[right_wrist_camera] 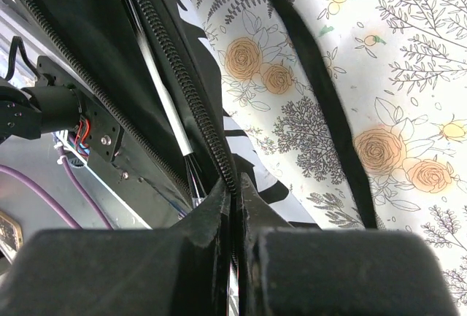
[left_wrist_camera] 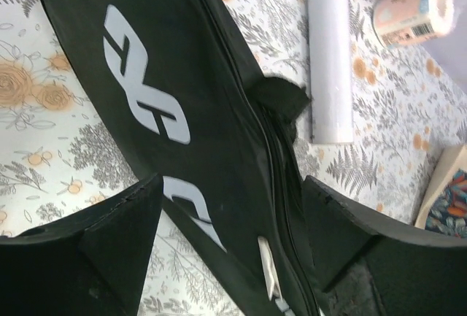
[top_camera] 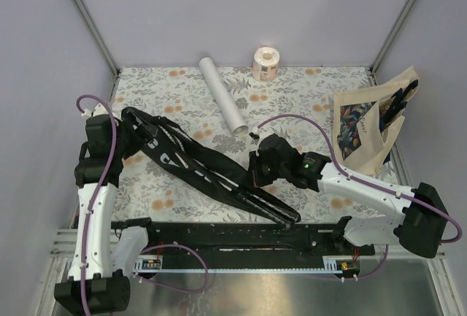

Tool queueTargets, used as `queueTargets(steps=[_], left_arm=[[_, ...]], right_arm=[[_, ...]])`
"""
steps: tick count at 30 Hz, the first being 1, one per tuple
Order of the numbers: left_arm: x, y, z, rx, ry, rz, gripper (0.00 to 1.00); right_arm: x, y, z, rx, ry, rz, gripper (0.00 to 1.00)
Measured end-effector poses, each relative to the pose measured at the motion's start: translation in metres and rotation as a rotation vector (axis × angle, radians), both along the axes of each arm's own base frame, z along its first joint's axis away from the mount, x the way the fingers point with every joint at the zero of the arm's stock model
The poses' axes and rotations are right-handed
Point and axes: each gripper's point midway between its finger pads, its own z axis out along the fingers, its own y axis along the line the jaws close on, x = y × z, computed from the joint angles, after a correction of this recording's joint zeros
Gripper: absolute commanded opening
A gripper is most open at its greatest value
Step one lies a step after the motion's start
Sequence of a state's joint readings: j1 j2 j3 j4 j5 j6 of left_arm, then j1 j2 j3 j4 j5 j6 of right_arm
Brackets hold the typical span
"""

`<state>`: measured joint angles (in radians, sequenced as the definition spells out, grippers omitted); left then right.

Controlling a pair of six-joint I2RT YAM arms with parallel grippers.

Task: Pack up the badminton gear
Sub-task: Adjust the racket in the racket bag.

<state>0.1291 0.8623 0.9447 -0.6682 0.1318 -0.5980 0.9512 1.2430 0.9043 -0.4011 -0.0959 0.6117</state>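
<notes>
The long black racket bag [top_camera: 197, 166] with white lettering lies slantwise across the floral table. My left gripper [left_wrist_camera: 230, 199] is open at the bag's far left end [top_camera: 122, 126], one finger on each side of the bag [left_wrist_camera: 219, 112] without pinching it. My right gripper [top_camera: 254, 173] is shut on the bag's open zipper edge [right_wrist_camera: 235, 185] near its middle. A silver-white racket shaft [right_wrist_camera: 162, 86] shows inside the opened bag. The white tube [top_camera: 222, 103] lies on the table beyond the bag, also in the left wrist view as the tube [left_wrist_camera: 328, 53].
A pinkish paper roll [top_camera: 265, 63] stands at the back edge. A beige printed tote bag [top_camera: 368, 122] leans at the right wall. The black rail [top_camera: 241, 239] with the arm bases runs along the near edge, close to the bag's lower end.
</notes>
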Motion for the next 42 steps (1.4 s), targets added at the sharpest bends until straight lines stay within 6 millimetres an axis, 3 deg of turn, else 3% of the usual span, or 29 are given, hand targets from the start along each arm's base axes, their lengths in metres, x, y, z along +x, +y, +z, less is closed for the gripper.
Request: queueTargets(steps=[4, 12, 19, 23, 27, 28, 32, 37, 42], left_arm=[[-0.023, -0.019, 0.006, -0.005, -0.033, -0.066, 0.78], [-0.081, -0.087, -0.041, -0.223, 0.045, -0.261, 0.75], [-0.102, -0.134, -0.086, -0.397, 0.148, -0.365, 0.75], [-0.107, -0.159, -0.088, -0.43, 0.166, -0.442, 0.73], [-0.108, -0.177, -0.082, -0.45, 0.137, -0.481, 0.58], [-0.109, -0.18, -0.083, -0.457, 0.136, -0.483, 0.5], [-0.113, -0.187, -0.095, -0.471, 0.17, -0.467, 0.0], [-0.109, -0.185, -0.098, -0.42, 0.226, -0.432, 0.0], [-0.103, -0.193, -0.066, -0.444, 0.19, -0.454, 0.0]], right_arm=[[0.0, 0.002, 0.001, 0.01, 0.007, -0.008, 0.0], [-0.002, 0.006, 0.003, 0.021, -0.006, -0.002, 0.0], [-0.003, 0.018, 0.006, 0.046, -0.043, 0.01, 0.0], [0.0, 0.022, 0.003, 0.044, -0.055, 0.005, 0.0], [0.006, 0.024, 0.005, 0.049, -0.073, -0.015, 0.0], [0.007, 0.025, 0.005, 0.053, -0.078, -0.018, 0.0], [0.013, 0.027, 0.009, 0.064, -0.104, -0.037, 0.0], [0.027, 0.027, 0.001, -0.001, -0.163, -0.039, 0.0], [0.042, 0.021, -0.024, -0.116, -0.209, -0.045, 0.0]])
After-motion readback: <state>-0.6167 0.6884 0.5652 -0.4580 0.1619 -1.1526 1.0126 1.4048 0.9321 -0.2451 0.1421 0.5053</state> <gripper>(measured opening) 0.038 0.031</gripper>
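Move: The near zipper rim of the racket bag lies about 12 cm back and 19 cm to the right of the open left hand, some 11 cm below. From that hand the racket's shaft in the bag is 12 cm back, 24 cm right and 14 cm down; the far rim, pinched by the right hand, is 13 cm back and 34 cm right. From the right hand the near rim is roughly 15 cm to the left, about level fore and aft, 3 cm lower. Swinging right about 19 cm while drawing back 10 cm and sinking about 10 cm, the open left hand comes over the bag, turning clockwise and rolling its left side down some 25 degrees. It shuts on the near zipper rim, then lifts it a little. The right hand keeps its pinch on the far rim, easing left, then forward and finally slightly down. ##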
